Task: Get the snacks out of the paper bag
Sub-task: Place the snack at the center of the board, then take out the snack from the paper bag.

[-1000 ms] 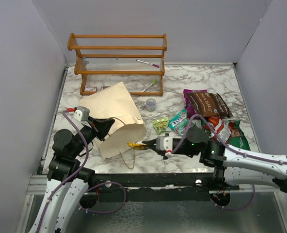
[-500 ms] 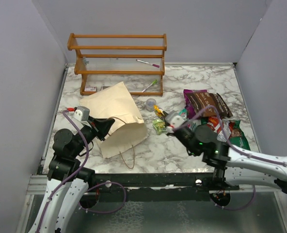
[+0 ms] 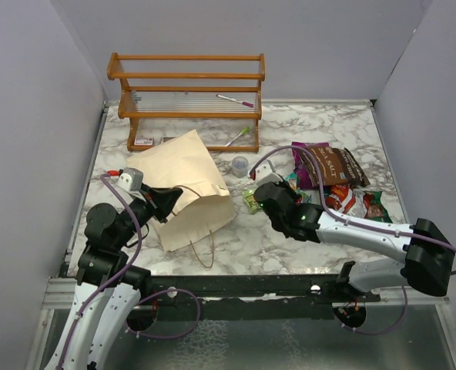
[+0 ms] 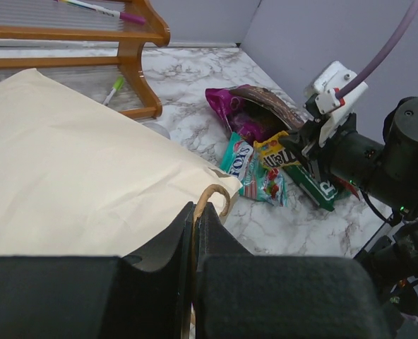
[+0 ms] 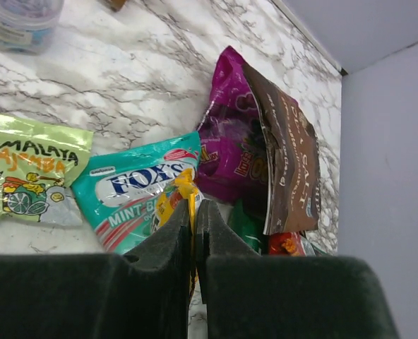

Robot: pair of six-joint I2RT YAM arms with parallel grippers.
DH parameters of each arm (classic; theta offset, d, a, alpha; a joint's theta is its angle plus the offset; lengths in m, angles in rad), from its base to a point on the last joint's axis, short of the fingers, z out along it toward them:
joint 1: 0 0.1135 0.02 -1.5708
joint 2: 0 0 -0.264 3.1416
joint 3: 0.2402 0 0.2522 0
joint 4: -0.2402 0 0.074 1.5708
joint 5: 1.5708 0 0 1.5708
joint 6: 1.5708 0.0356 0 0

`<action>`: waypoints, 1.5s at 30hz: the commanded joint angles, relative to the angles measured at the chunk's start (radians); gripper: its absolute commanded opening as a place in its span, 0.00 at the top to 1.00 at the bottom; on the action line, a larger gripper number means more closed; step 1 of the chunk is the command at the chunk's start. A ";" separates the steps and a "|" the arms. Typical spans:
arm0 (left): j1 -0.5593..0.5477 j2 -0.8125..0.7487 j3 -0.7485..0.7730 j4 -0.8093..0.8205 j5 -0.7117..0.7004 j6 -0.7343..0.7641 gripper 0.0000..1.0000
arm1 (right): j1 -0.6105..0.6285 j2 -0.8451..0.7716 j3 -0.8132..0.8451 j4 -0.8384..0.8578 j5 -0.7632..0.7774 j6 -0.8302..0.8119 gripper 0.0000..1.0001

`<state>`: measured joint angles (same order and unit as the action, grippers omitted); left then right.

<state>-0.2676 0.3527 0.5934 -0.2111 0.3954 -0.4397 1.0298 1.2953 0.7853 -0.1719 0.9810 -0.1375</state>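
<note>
The cream paper bag lies on its side at the left of the marble table. My left gripper is shut on its tan string handle at the bag's mouth. Just right of the bag, my right gripper is shut on a yellow snack packet. It holds the packet just above a teal packet. A lime-green packet lies to the left of that. Purple and dark brown packets lie beyond, with red and green ones further right.
A wooden rack with pens on its shelf stands at the back left. A small clear cup sits between the rack and the snacks. Grey walls close in the table on three sides.
My right gripper has carried the yellow packet from the bag's mouth away and to the right, over the snack pile. My left gripper has stayed still on the handle.
</note>
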 commanded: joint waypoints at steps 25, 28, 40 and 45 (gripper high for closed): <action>0.004 -0.009 0.016 0.021 -0.002 -0.002 1.00 | -0.182 0.108 0.127 -0.177 -0.304 0.179 0.44; 0.005 -0.008 0.016 0.023 -0.001 -0.004 1.00 | -0.182 0.064 0.152 -0.168 -0.615 0.175 0.32; 0.006 -0.010 0.015 0.023 -0.001 -0.002 1.00 | -0.143 -0.243 -0.114 0.207 -1.371 0.085 0.01; 0.007 -0.021 0.017 0.020 -0.007 -0.003 1.00 | 0.095 -0.295 -0.214 0.386 -1.269 -0.031 0.01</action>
<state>-0.2676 0.3496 0.5938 -0.2108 0.3958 -0.4397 0.9611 1.0206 0.6243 0.0048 -0.2432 -0.0490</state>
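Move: The yellow snack in the right hand is bound for the gap between the mint bag and the red bag, about 8 cm to this hand's right, 2 cm ahead and 12 below. The mint bag lies almost under the hand, some 2 cm ahead; the red bag is level, 17 to the right; the purple bag 10 ahead and 8 right. From the left hand the gap is roughly 34 cm right, 9 ahead, 24 below. Rightward and down, about 6 cm each way, the right hand carries the yellow snack past the mint bag, and its fingers open low beside the pile to let go. Then it swings back and left, some 19 cm left, towards the paper bag, rising about 6 and turning some 65 degrees counter-clockwise, fingers going wide open. The left hand stays still, keeping its pinch on the bag's handle. ##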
